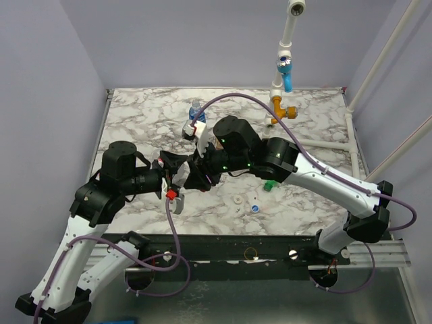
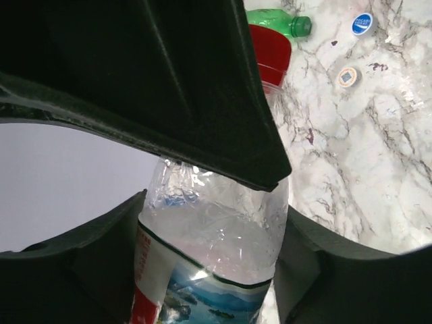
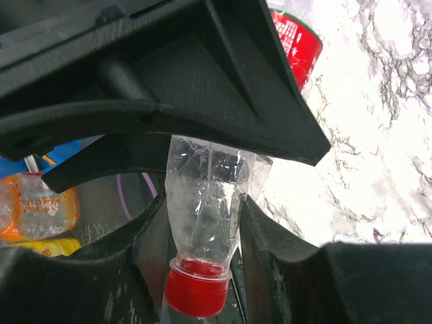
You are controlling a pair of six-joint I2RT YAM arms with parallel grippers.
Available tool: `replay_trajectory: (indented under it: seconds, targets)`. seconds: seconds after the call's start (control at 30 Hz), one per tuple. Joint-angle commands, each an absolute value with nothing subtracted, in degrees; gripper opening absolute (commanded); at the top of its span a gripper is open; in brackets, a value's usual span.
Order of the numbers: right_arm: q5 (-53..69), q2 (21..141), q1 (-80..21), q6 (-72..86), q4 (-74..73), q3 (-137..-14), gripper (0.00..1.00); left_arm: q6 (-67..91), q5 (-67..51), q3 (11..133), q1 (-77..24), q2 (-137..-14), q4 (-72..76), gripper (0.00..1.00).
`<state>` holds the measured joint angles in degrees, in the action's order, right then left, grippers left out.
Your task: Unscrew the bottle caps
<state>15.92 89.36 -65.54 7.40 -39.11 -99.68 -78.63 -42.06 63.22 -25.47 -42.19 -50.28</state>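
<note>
A clear bottle with a red-and-white label point(image 2: 202, 270) is held between both grippers over the table's middle point(image 1: 174, 190). My left gripper point(image 2: 212, 223) is closing on its body at the label. My right gripper point(image 3: 202, 209) is shut on the crumpled shoulder just above the red cap point(image 3: 196, 291), which sits on the neck and also shows in the left wrist view point(image 2: 271, 47). In the top view the cap is hidden under the grippers. A green bottle point(image 2: 280, 23) lies beyond. Two loose caps, a bluish-white cap point(image 2: 362, 23) and a white cap point(image 2: 347, 76), lie on the marble.
A blue-labelled bottle point(image 1: 196, 111) stands at the back centre. An amber bottle point(image 3: 40, 202) shows at the left of the right wrist view. Orange and blue pipe fittings point(image 1: 283, 88) rise at the back right. White rods point(image 1: 351, 142) run along the right edge.
</note>
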Motion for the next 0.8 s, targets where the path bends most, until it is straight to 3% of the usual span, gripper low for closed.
replay_trajectory:
  seconds: [0.0, 0.07, 0.13, 0.23, 0.4, 0.6, 0.77]
  targets:
    - [12.51, 89.21, -66.26, 5.54, -40.46, -101.18, 0.36, -76.8, -42.89, 64.92, -25.49, -42.08, -50.19, 0.54]
    - [11.1, 88.87, -66.26, 5.34, -39.71, -101.37, 0.41, -77.09, -43.16, 64.32, -25.49, -41.51, -50.19, 0.45]
    - [10.15, 88.73, -66.28, 5.21, -39.18, -102.26, 0.52, -77.42, -42.95, 63.69, -25.49, -41.08, -50.18, 0.45]
    - [6.77, 88.33, -66.26, 5.46, -38.04, -103.52, 0.76, -76.94, -42.49, 63.28, -25.49, -40.96, -49.96, 0.45]
    - [-3.93, 82.81, -66.21, 6.1, -31.19, -102.34, 0.96, -62.77, -41.81, 63.2, -25.49, -41.48, -43.51, 0.43]
    - [-13.61, 76.2, -66.27, 8.46, -18.93, -98.3, 1.0, -21.53, -37.15, 63.98, -25.49, -44.45, -24.42, 0.4]
    - [-16.6, 77.48, -66.23, 9.56, -17.07, -101.4, 1.0, -2.56, -33.88, 62.18, -25.51, -45.26, -12.83, 0.42]
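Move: The bottle with the red and white label is already between both hands: its middle lies about 1 cm ahead of the left hand point at the same height, and about 5 cm ahead and 6 cm to the left of the right one, which grips its clear shoulder near the red cap. The blue-label bottle stands some 37 cm ahead of the left hand and 22 cm below. From the right hand, a loose white cap lies roughly 11 cm ahead, 12 cm right and 32 cm down. The red-capped bottle passes from the right hand to the left: the left fingers close on its label part while the right fingers open wide and come free of the shoulder. The right hand then backs off, mostly up by about 17 cm, also right and a little forward, its fingers tipping up. The left keeps its hold, lifts some 5 cm and forward, and swings its fingertips up and forward. ##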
